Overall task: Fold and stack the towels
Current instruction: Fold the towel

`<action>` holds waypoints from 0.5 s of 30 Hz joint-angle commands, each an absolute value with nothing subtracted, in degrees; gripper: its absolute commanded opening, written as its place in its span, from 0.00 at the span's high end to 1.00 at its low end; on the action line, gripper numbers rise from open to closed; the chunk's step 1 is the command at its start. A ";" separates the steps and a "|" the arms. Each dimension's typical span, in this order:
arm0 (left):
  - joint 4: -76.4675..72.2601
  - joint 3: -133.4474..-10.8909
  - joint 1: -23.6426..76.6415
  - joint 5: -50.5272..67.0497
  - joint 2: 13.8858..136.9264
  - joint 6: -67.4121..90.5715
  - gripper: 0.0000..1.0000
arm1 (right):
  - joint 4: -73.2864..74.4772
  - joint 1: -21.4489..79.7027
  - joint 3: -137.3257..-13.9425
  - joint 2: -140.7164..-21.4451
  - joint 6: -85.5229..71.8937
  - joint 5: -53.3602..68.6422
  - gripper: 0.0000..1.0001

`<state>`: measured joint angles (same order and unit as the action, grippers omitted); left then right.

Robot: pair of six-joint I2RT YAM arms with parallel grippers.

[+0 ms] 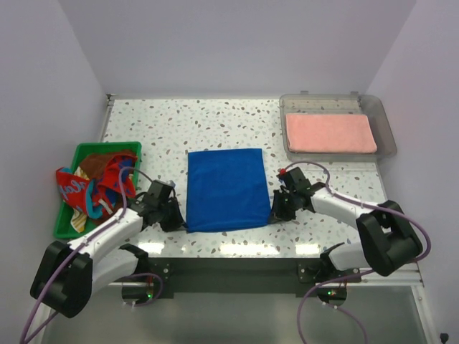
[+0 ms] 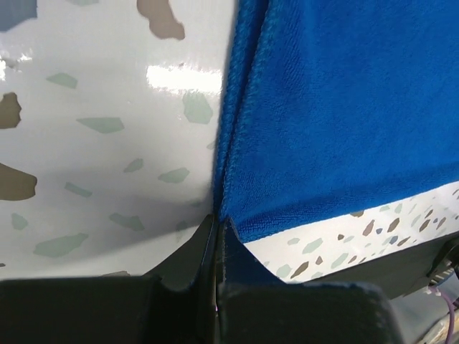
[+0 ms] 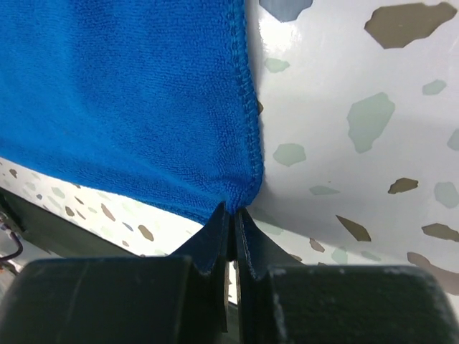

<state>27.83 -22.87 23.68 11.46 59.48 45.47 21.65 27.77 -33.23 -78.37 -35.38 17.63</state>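
A plain royal blue towel lies flat in the middle of the speckled table. My left gripper is shut on its near left corner. My right gripper is shut on its near right corner. Both corners are pinched between closed jaws just above the tabletop. A salmon pink towel lies folded in the clear tray at the back right. A red towel with blue pattern and a brown one are heaped in the green basket at the left.
The near edge of the table runs close to both grippers. The basket stands close to my left arm. White walls close in the table at the back and sides.
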 commanded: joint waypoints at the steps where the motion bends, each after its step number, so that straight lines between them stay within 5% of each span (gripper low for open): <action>1: 31.02 -28.62 23.73 4.58 59.85 45.18 1.00 | 26.69 27.60 -38.12 -77.09 -33.32 12.31 1.00; 9: 46.57 -43.50 23.73 -2.10 56.26 44.64 1.00 | 39.72 27.60 -49.74 -69.71 -31.38 12.56 1.00; 15: 45.54 -33.87 23.73 3.84 52.65 48.16 1.00 | 40.61 27.51 -42.21 -65.66 -33.13 14.23 0.99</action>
<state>41.71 -39.92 23.83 2.24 52.69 46.24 35.48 27.83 -46.68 -65.95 -32.99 14.76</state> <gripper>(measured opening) 0.020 0.044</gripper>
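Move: Both hands already pinch the near corners of the folded blue towel's upper layer, just above the table. The towel's middle lies about 12 cm ahead and 13 cm right of the left hand, and some 11 cm ahead and 13 cm left of the right hand. The green bin is some 26 cm left of the left hand and 12 cm ahead. The pink towel sits about 31 cm ahead of the right hand and 18 cm to its right. Together the two hands whip the held corners up about 10 cm off the lower layer, swinging them forward over the towel as they rise, the left by some 5 cm and the right by about 4, both easing back a centimetre at the end. The fingers stay shut on the cloth while their tips tilt outward, away from the base, by roughly 12 degrees. ##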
